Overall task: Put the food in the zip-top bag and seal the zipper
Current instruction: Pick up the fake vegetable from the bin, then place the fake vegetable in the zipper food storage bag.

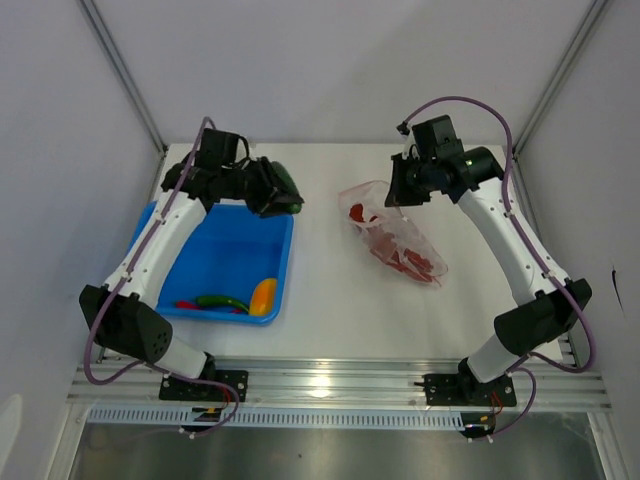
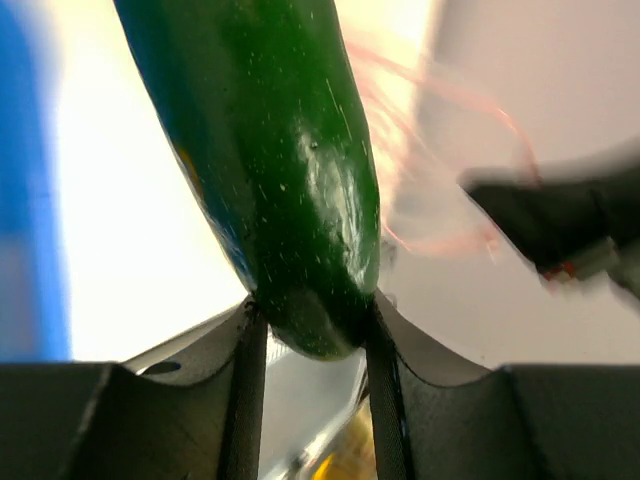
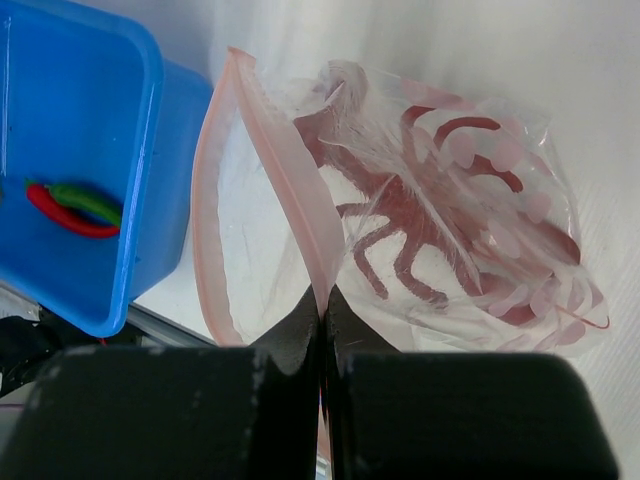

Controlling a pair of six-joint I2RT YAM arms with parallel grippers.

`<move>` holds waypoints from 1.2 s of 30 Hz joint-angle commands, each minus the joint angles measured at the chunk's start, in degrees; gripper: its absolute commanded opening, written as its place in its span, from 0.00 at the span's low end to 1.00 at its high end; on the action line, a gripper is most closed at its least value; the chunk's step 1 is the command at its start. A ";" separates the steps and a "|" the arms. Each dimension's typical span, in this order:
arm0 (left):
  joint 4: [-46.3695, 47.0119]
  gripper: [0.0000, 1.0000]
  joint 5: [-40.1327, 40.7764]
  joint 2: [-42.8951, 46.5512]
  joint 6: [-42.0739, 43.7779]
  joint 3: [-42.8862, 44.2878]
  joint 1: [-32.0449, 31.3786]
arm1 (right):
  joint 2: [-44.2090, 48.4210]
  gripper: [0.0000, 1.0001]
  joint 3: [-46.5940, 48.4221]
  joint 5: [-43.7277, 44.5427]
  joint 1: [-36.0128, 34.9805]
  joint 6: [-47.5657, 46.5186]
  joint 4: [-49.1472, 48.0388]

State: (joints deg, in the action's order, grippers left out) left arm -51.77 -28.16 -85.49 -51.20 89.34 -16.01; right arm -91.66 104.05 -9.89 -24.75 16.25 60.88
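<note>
My left gripper (image 1: pixel 283 192) is shut on a long dark green cucumber (image 2: pixel 290 170), held above the far right corner of the blue tray (image 1: pixel 200 262); the cucumber also shows in the top view (image 1: pixel 287 184). My right gripper (image 1: pixel 398 190) is shut on the pale pink zipper (image 3: pixel 300 190) of the clear zip-top bag (image 1: pixel 395 240), holding its mouth (image 3: pixel 240 220) open toward the tray. Red patterns are printed on the bag (image 3: pixel 440 230). In the tray lie a red chili (image 1: pixel 190 304), a green pepper (image 1: pixel 222 300) and the yellow-orange fruit (image 1: pixel 263 295).
The blue tray's right wall (image 1: pixel 287 262) stands between the two arms' work areas. White walls and metal frame posts (image 1: pixel 125 75) close in the back and sides. An aluminium rail (image 1: pixel 340 375) runs along the near edge.
</note>
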 commanded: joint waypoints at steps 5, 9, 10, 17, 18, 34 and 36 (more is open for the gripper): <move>19.24 0.01 -32.38 -0.29 9.46 -2.59 -5.87 | 1.30 0.00 2.56 3.20 -3.54 -2.27 -1.56; 25.05 0.01 -38.19 -0.02 4.97 -5.05 -8.68 | 2.45 0.00 0.02 8.12 -5.83 -3.94 -2.87; 23.83 0.01 -38.80 -0.20 5.58 -5.05 -9.91 | 2.80 0.00 -0.68 9.26 -6.27 -4.38 -3.31; 14.25 0.01 -38.20 4.71 6.46 -9.27 -11.94 | 4.82 0.00 -5.43 11.74 -6.45 -4.56 -6.03; 13.63 0.01 -38.11 5.50 6.20 -9.71 -12.03 | 5.34 0.00 -5.87 11.74 -6.54 -4.47 -6.39; 7.12 0.01 -42.94 8.16 -1.09 -17.62 -16.42 | 17.91 0.00 -18.36 7.52 -11.45 -9.30 -14.48; 7.12 0.01 -43.03 7.28 -1.53 -17.01 -16.42 | 19.49 0.00 -18.88 7.43 -12.60 -9.57 -13.86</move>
State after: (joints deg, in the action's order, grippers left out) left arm -44.25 -68.55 -77.54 -50.72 71.70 -32.10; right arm -75.05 85.36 -1.45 -36.14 8.54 50.37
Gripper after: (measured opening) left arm 0.397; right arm 0.003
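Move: Ahead and to the right of the left hand, which already holds the green fake vegetable, the zip-top bag's mouth lies about 15 cm right, 3 cm farther out and 4 cm lower. The blue bin's middle is some 19 cm left of that hand, 7 cm back and 24 cm down. From the right hand, already pinching the bag's rim, the vegetable is roughly 22 cm left, 3 cm ahead and level. Drawing back about 19 cm and right some 8 cm, the left hand carries the vegetable round to the near-left side of the bag's mouth, turning clockwise about 40 degrees until its fingers point right and flatter, grip kept. The right hand, still pinching the rim, dips 2 cm, then pulls the bag back about 6 cm, rising again and tipping its fingers up. ##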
